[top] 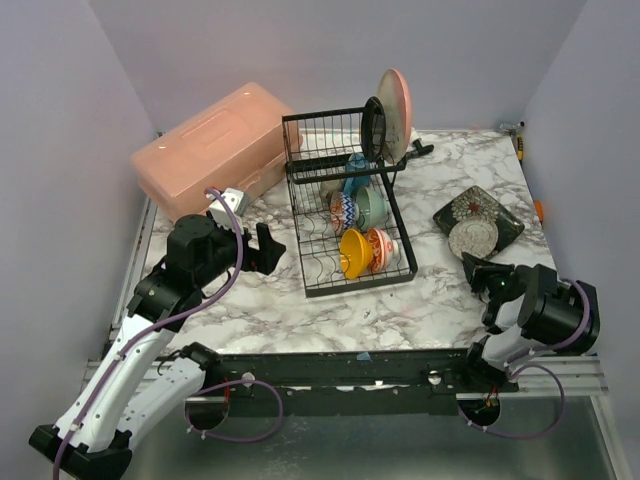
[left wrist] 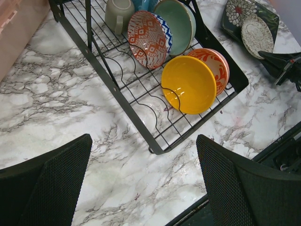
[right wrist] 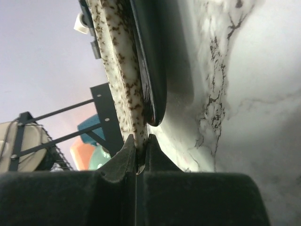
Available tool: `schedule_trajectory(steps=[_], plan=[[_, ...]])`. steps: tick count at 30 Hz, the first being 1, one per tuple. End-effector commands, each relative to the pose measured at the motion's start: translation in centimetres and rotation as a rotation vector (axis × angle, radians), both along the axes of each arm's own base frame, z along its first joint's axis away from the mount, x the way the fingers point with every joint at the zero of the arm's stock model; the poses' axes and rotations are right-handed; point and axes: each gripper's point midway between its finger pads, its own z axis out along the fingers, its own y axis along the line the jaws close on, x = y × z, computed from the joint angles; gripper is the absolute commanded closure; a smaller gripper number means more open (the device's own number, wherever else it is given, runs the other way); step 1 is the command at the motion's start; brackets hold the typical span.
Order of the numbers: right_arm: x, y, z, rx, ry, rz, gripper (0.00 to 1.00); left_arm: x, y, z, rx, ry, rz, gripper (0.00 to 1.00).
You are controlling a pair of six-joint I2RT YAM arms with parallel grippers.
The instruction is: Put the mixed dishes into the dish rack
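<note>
The black wire dish rack (top: 350, 215) (left wrist: 117, 84) holds a yellow bowl (top: 353, 252) (left wrist: 188, 84), red-patterned bowls (left wrist: 146, 38), a mint green bowl (top: 372, 205) (left wrist: 181, 21), an olive mug (left wrist: 117, 12) and, upright at its back, a pink-cream plate (top: 395, 110). Right of the rack, a small speckled round plate (top: 473, 238) (right wrist: 123, 70) lies on a dark patterned square plate (top: 478, 212) (right wrist: 151, 61). My right gripper (top: 476, 266) (right wrist: 140, 143) is shut on the speckled plate's near rim. My left gripper (top: 268, 248) (left wrist: 143, 179) hangs open over bare marble left of the rack.
A salmon-pink plastic box (top: 210, 150) stands at the back left, next to the rack. The black frame rail (top: 350, 368) runs along the table's near edge. Purple walls close in the left, back and right sides.
</note>
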Motion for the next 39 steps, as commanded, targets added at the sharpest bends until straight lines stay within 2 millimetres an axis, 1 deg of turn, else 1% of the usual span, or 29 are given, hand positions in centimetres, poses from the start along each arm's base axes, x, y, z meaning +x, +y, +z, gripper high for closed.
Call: schedule_trajectory(steps=[1,5,8,11,14,16,19,21,25,27,28,30,32,34,36,37,38,39], plan=[[0.2,-0.2,0.1,-0.138,0.076,0.086,1.00,-0.2,-0.3,0.2,-0.010,-0.007,-0.019,0.09],[1.8,-2.0,3.7,-0.348,0.105,0.159,1.00,-0.2,-0.3,0.1,-0.008,-0.003,-0.017,0.09],[2.6,-2.9,6.2,-0.463,0.122,0.225,1.00,-0.3,-0.5,0.1,-0.014,-0.001,-0.030,0.09],[3.4,-3.6,9.2,-0.569,0.124,0.272,1.00,-0.3,-0.6,0.2,-0.015,0.000,-0.031,0.09],[4.7,-3.9,14.0,-0.698,0.095,0.285,1.00,-0.2,-0.5,0.0,-0.011,0.003,-0.027,0.09],[5.9,-3.2,17.7,-0.785,0.062,0.299,1.00,-0.1,-0.5,0.0,-0.010,0.004,-0.027,0.09],[7.6,-1.3,23.1,-0.888,0.011,0.318,1.00,-0.1,-0.5,-0.2,-0.006,0.008,-0.024,0.09],[8.6,0.2,27.6,-0.954,-0.040,0.308,1.00,0.0,-0.5,-0.2,-0.005,0.008,-0.021,0.09],[9.1,3.2,34.3,-1.001,-0.145,0.306,1.00,0.0,-0.3,-0.1,-0.002,0.004,-0.013,0.09],[9.2,4.6,37.1,-1.016,-0.192,0.307,1.00,0.1,-0.3,-0.1,0.000,0.004,-0.009,0.09],[9.4,5.5,38.1,-1.025,-0.206,0.312,1.00,0.1,-0.3,-0.2,0.002,0.004,-0.009,0.09],[9.6,7.7,40.9,-1.045,-0.259,0.330,1.00,0.2,-0.3,-0.2,0.003,0.006,-0.010,0.09],[9.9,9.9,42.4,-1.065,-0.276,0.354,1.00,0.2,-0.4,-0.3,0.003,0.011,-0.012,0.09],[10.3,12.5,43.1,-1.091,-0.280,0.387,1.00,0.3,-0.3,-0.4,0.006,0.013,-0.009,0.09],[10.4,15.0,43.6,-1.131,-0.280,0.414,1.00,0.2,-0.3,-0.4,0.007,0.012,-0.008,0.09],[10.5,16.4,43.3,-1.151,-0.269,0.419,1.00,0.3,-0.3,-0.4,0.008,0.012,-0.005,0.09],[10.4,17.1,43.5,-1.165,-0.263,0.413,1.00,0.3,-0.2,-0.4,0.009,0.012,-0.003,0.09],[10.4,18.3,43.3,-1.172,-0.260,0.427,1.00,0.3,-0.2,-0.4,0.008,0.010,-0.002,0.09]])
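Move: The upper tier of the dish rack, where the speckled plate in the right fingers is being taken, lies about 18 cm ahead, 29 cm left and 18 cm above the right hand. In it stand the big pink plate, some 18 cm ahead, 19 left and 26 up, and the black plate about 5 cm left of that one. The green square plate lies 10 cm ahead, 4 right and just below. From the left hand the tier is roughly 24 cm ahead, 13 right and 5 lower. The speckled plate, still pinched by its near rim in the shut right fingers, is lifted quickly off the green square plate, some 44 cm up. The right hand also goes about 10 cm forward, edging slightly right at first, then swinging left towards the rack's upper tier as the climb levels off. The wrist rolls its left side down some 60 degrees, tips up and turns counter-clockwise. ##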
